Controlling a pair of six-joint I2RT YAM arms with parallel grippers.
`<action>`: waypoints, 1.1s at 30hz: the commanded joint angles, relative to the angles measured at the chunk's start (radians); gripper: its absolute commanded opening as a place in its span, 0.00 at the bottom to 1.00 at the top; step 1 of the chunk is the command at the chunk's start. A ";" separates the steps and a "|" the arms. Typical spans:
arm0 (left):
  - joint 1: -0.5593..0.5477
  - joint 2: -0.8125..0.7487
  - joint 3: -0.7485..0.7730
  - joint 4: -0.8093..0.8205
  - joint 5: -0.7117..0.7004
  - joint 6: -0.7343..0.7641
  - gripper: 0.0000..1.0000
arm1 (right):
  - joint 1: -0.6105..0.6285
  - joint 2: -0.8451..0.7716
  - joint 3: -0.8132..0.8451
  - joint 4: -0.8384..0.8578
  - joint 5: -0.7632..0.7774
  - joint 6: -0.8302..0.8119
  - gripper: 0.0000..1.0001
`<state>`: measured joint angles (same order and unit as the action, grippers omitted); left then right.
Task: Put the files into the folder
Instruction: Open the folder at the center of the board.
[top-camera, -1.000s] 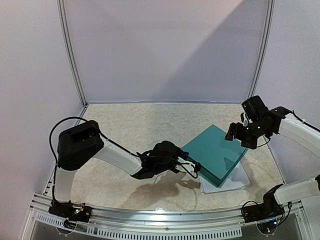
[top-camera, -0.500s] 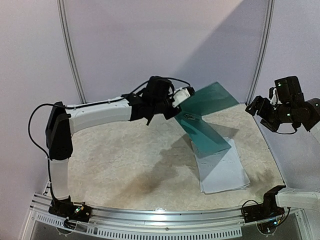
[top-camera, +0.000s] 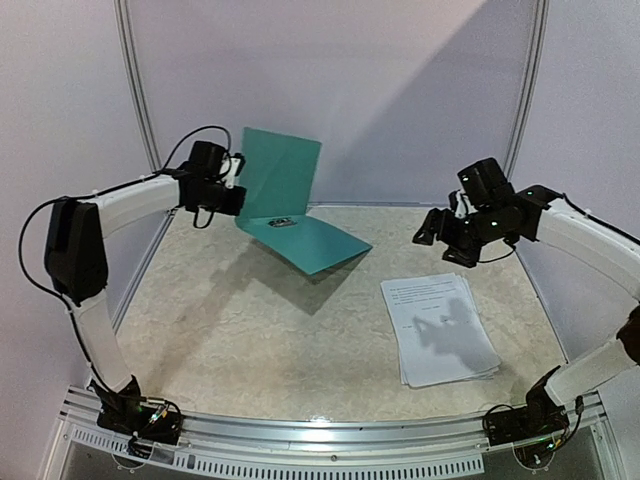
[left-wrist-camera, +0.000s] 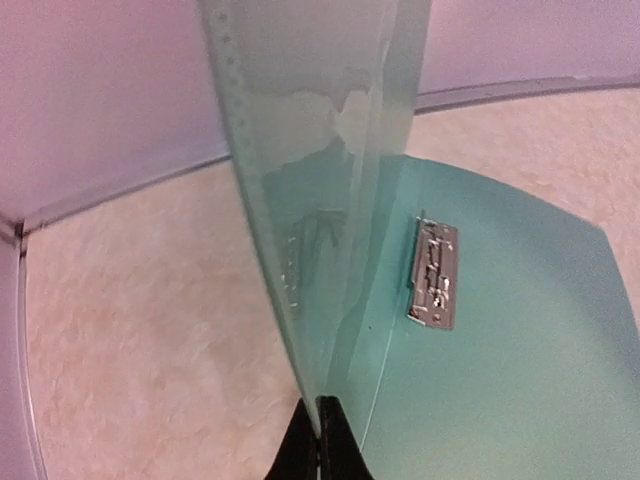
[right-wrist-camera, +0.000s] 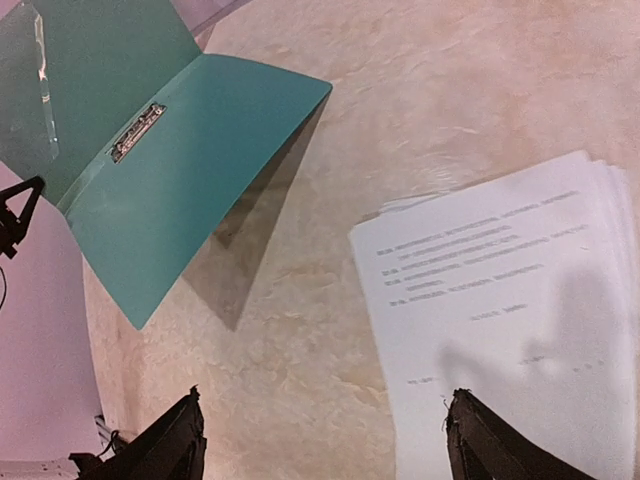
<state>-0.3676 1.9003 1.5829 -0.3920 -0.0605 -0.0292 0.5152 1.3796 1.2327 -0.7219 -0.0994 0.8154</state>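
Observation:
The teal folder hangs open at the back left, one cover upright against the wall and the other sloping down to the table. My left gripper is shut on the edge of the upright cover. The silver clip shows on the inside near the fold. The files lie as a white stack with printed text at the right front of the table, uncovered. My right gripper hovers open above the table by the stack's far left corner, holding nothing. The folder lies to its left.
Pale purple walls close the back and both sides, with metal posts at the back corners. A metal rail runs along the near edge by the arm bases. Beige tabletop lies between folder and files.
My left arm has lifted the folder off the files and swung it to the back left, where it hangs open. My right gripper has moved in over the bared stack.

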 joint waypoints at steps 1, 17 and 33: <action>0.071 -0.150 -0.206 -0.064 0.127 -0.187 0.00 | 0.096 0.102 -0.027 0.285 -0.108 0.082 0.83; 0.139 -0.301 -0.595 -0.113 0.247 -0.442 0.00 | 0.368 0.541 -0.066 0.794 -0.149 0.437 0.87; 0.227 -0.250 -0.560 -0.256 0.475 -0.611 0.00 | 0.537 0.518 0.072 0.449 0.036 0.356 0.87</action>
<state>-0.1394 1.6756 1.0557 -0.5930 0.3756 -0.5709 1.0225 1.9087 1.1084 0.0261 -0.1768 1.3312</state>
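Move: The left fingers already pinch the outer edge of the folder's raised cover. From them, the middle of the folder's loose lower panel lies about 17 cm right, 4 cm back and 10 cm down; the metal clip is some 10 cm right, 5 cm ahead and 12 cm down. From the empty, open right hand, that panel is about 32 cm left, 15 cm ahead and 13 cm down, while the files lie 6 cm back, 3 cm right and 20 cm down. Keep the left pinch on the cover edge and draw it back about 16 cm while lowering it 12 cm and easing left, tipping the fingers down some 40 degrees to lay the cover over. Meanwhile sweep the open right gripper left about 24 cm from over the files, sinking and coming back a little, to hover above the lower panel's free corner. ##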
